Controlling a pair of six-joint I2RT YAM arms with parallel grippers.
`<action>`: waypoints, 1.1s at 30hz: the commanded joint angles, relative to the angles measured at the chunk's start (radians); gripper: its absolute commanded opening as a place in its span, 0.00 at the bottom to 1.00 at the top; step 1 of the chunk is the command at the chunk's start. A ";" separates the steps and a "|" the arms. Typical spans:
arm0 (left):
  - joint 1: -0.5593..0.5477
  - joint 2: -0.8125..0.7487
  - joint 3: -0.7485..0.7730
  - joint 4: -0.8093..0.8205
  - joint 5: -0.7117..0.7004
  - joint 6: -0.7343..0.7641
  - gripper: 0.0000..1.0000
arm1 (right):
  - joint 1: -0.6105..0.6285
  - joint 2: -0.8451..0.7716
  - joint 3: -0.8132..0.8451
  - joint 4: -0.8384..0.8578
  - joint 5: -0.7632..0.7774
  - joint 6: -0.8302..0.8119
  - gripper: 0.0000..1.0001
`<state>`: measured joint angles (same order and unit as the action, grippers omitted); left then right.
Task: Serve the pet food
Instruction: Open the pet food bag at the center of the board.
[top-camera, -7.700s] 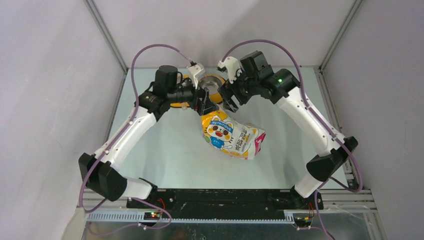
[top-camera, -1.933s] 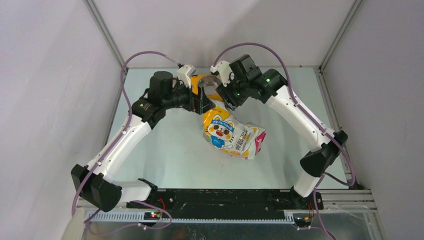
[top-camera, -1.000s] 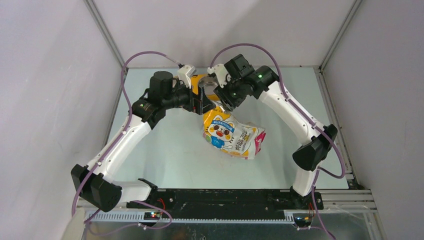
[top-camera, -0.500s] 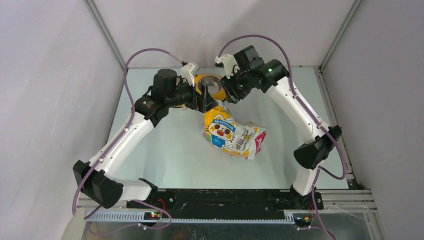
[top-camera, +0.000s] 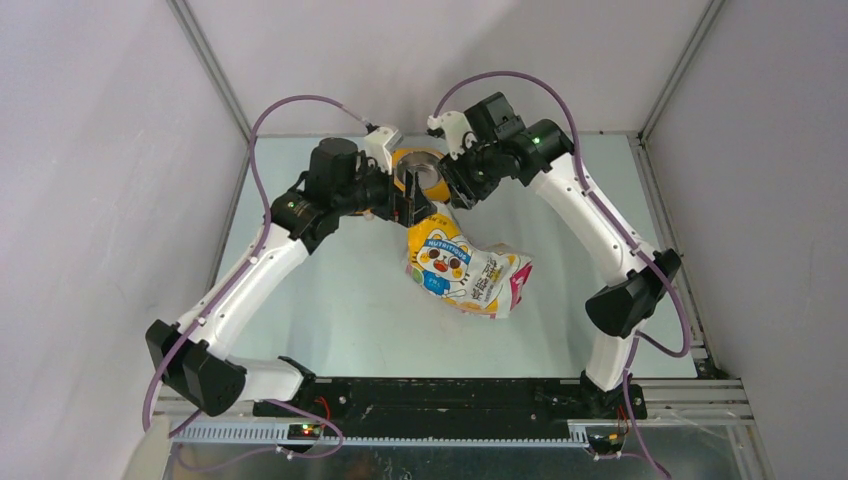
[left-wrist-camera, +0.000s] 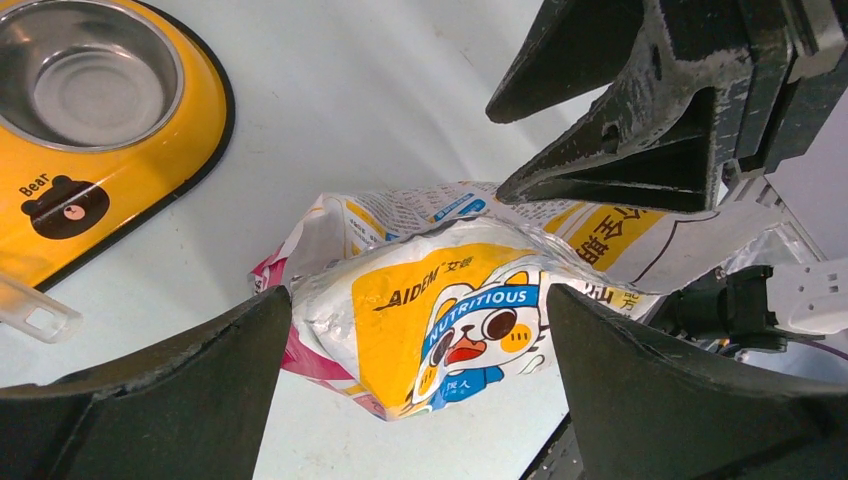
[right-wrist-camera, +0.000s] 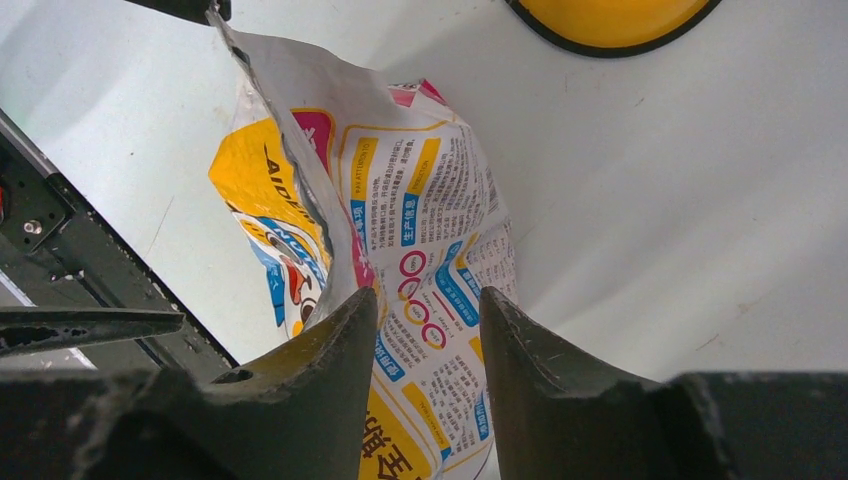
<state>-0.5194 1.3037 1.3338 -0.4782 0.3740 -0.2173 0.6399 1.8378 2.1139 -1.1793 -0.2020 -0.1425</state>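
Note:
The pet food itself is hidden inside the glossy cartoon-cat bag (top-camera: 468, 272), which lies on the table with its top end toward the feeder. My left gripper (top-camera: 415, 205) hovers over that top end. In the left wrist view its fingers (left-wrist-camera: 150, 390) stand wide open on either side of the bag (left-wrist-camera: 450, 310), not touching it. My right gripper (top-camera: 452, 192) hangs just behind it. In the right wrist view the right gripper (right-wrist-camera: 428, 297) is partly open astride the bag's printed back panel (right-wrist-camera: 430, 200), with no visible pinch. The left gripper also shows above the bag's raised edge.
The yellow double-bowl feeder (top-camera: 404, 158) stands at the back, just behind both grippers, and its steel bowl (left-wrist-camera: 85, 70) holds nothing. A translucent scoop handle (left-wrist-camera: 28, 312) lies beside the feeder (left-wrist-camera: 190, 110). Metal frame rails and grey walls close in the table on three sides.
Over the last second my right gripper has drawn back toward the far wall and the left gripper has shifted slightly right. The bag has barely moved.

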 joint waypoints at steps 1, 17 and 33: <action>-0.022 -0.037 0.034 0.007 0.033 0.016 1.00 | -0.002 -0.051 0.019 0.035 0.014 -0.005 0.47; -0.022 -0.109 0.026 0.002 0.025 0.061 1.00 | 0.014 -0.172 -0.095 0.052 -0.052 -0.036 0.71; -0.022 -0.118 -0.020 0.042 0.044 0.056 1.00 | 0.036 -0.148 -0.149 0.107 -0.018 0.000 0.70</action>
<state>-0.5346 1.2057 1.3228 -0.4801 0.3973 -0.1745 0.6678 1.6867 1.9659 -1.1145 -0.2359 -0.1627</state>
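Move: The bag's mouth edge rises between the hands: its middle lies about 4 cm back, 6 cm to the right and 6 cm below the left hand. The nearer bowl stands about 16 cm ahead of that hand, 1 cm left and 27 cm lower; the scoop handle is 7 cm ahead, 12 cm left, 26 cm down. From the right hand, the mouth edge is roughly 3 cm back, 1 cm left and 5 cm below, the bowl 16 cm ahead, 7 cm left. Opening from under half to nearly three quarters, the right gripper draws back about 3 cm and rises 3 cm over the bag's mouth, then sinks 1 cm again, its nearer finger staying close over the edge. The left hand, still wide open around the near side of the mouth, rises some 3 cm and backs 2 cm, its fingers tipping slightly up. ##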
